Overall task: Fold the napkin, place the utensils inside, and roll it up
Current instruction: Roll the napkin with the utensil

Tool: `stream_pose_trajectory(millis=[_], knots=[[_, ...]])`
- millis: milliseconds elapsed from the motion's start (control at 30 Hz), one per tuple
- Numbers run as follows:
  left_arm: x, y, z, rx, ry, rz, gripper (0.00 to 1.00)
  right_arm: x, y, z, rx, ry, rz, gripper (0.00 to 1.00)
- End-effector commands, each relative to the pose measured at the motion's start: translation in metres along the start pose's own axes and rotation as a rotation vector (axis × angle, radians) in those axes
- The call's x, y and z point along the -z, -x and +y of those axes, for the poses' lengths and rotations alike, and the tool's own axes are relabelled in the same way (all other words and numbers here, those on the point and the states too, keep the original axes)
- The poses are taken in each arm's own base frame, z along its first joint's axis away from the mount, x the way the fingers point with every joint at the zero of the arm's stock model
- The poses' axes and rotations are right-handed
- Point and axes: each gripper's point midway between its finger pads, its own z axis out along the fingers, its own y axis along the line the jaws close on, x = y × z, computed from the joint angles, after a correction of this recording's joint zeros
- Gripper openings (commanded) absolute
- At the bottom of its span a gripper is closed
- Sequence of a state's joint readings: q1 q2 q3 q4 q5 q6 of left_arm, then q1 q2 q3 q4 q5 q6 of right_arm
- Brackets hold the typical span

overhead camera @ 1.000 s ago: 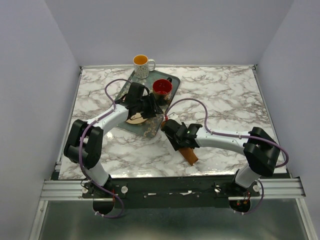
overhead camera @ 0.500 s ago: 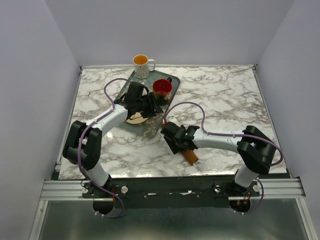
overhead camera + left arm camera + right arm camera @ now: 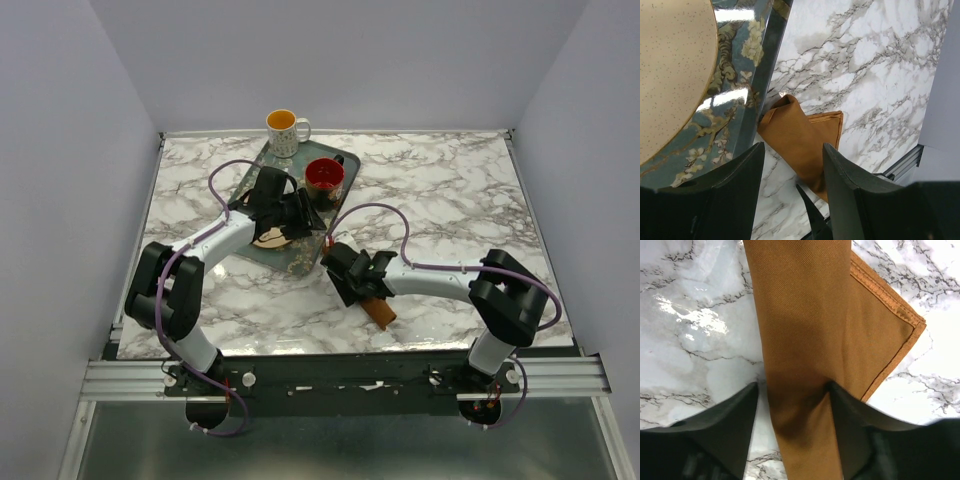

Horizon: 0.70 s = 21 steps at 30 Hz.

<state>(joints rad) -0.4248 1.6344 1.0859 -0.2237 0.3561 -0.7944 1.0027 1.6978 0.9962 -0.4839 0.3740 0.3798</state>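
The rust-brown napkin (image 3: 381, 311) lies on the marble table as a narrow folded strip, one flap corner sticking out to the side (image 3: 890, 325). My right gripper (image 3: 361, 291) is low over it, open, its fingers straddling the strip (image 3: 792, 387); the right finger touches the cloth and the left stands clear. My left gripper (image 3: 302, 214) hovers open and empty over the tray's near edge (image 3: 793, 150), with the napkin (image 3: 802, 135) showing on the table beyond it. The utensils are out of view.
A dark green patterned tray (image 3: 301, 258) sits at back left, holding a beige plate (image 3: 266, 238) and a red cup (image 3: 324, 177). A white and yellow mug (image 3: 285, 130) stands on its back corner. The tray rim (image 3: 757, 82) runs beside the napkin's end.
My right arm has lowered a little, the gripper staying over the napkin. The left arm has barely moved.
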Motion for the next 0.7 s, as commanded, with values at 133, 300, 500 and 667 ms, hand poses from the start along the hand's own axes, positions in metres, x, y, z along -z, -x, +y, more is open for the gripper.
stream_pose_trajectory(millis=[133, 300, 500, 667], knots=[[0.011, -0.002, -0.009, -0.013, -0.052, -0.009, 0.59, -0.017, -0.026, -0.014, 0.004, -0.051, 0.083, 0.5], [0.011, -0.006, -0.008, -0.015, -0.057, 0.004, 0.6, -0.012, -0.022, -0.008, -0.028, 0.027, 0.078, 0.41], [0.011, -0.017, -0.006, -0.023, -0.061, 0.032, 0.6, -0.003, -0.014, -0.003, -0.162, 0.246, 0.054, 0.29], [0.01, -0.037, -0.009, -0.036, -0.067, 0.071, 0.6, 0.001, -0.018, 0.007, -0.24, 0.461, 0.057, 0.22]])
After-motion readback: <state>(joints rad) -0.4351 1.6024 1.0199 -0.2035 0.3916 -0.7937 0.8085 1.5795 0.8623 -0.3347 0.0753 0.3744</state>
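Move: The napkin's rolled strip already runs between the open right fingers, its middle about 2 cm ahead of the right hand and 1 cm below it. From the right hand, the tray's middle lies some 22 cm ahead and 19 cm to the left, and the red mug about 25 cm ahead and 10 cm to the left. From the left hand, the napkin's middle is roughly 9 cm back, 10 cm to the right and 10 cm below. Close the right fingers from wide to mostly shut around the rolled napkin, pinching the strip from both sides low over the table. As they close, ease the hand about 1 cm forward and 1 cm right, then roll it some 15 degrees so its left side rises. Let the open left gripper draw back about 2 cm. ##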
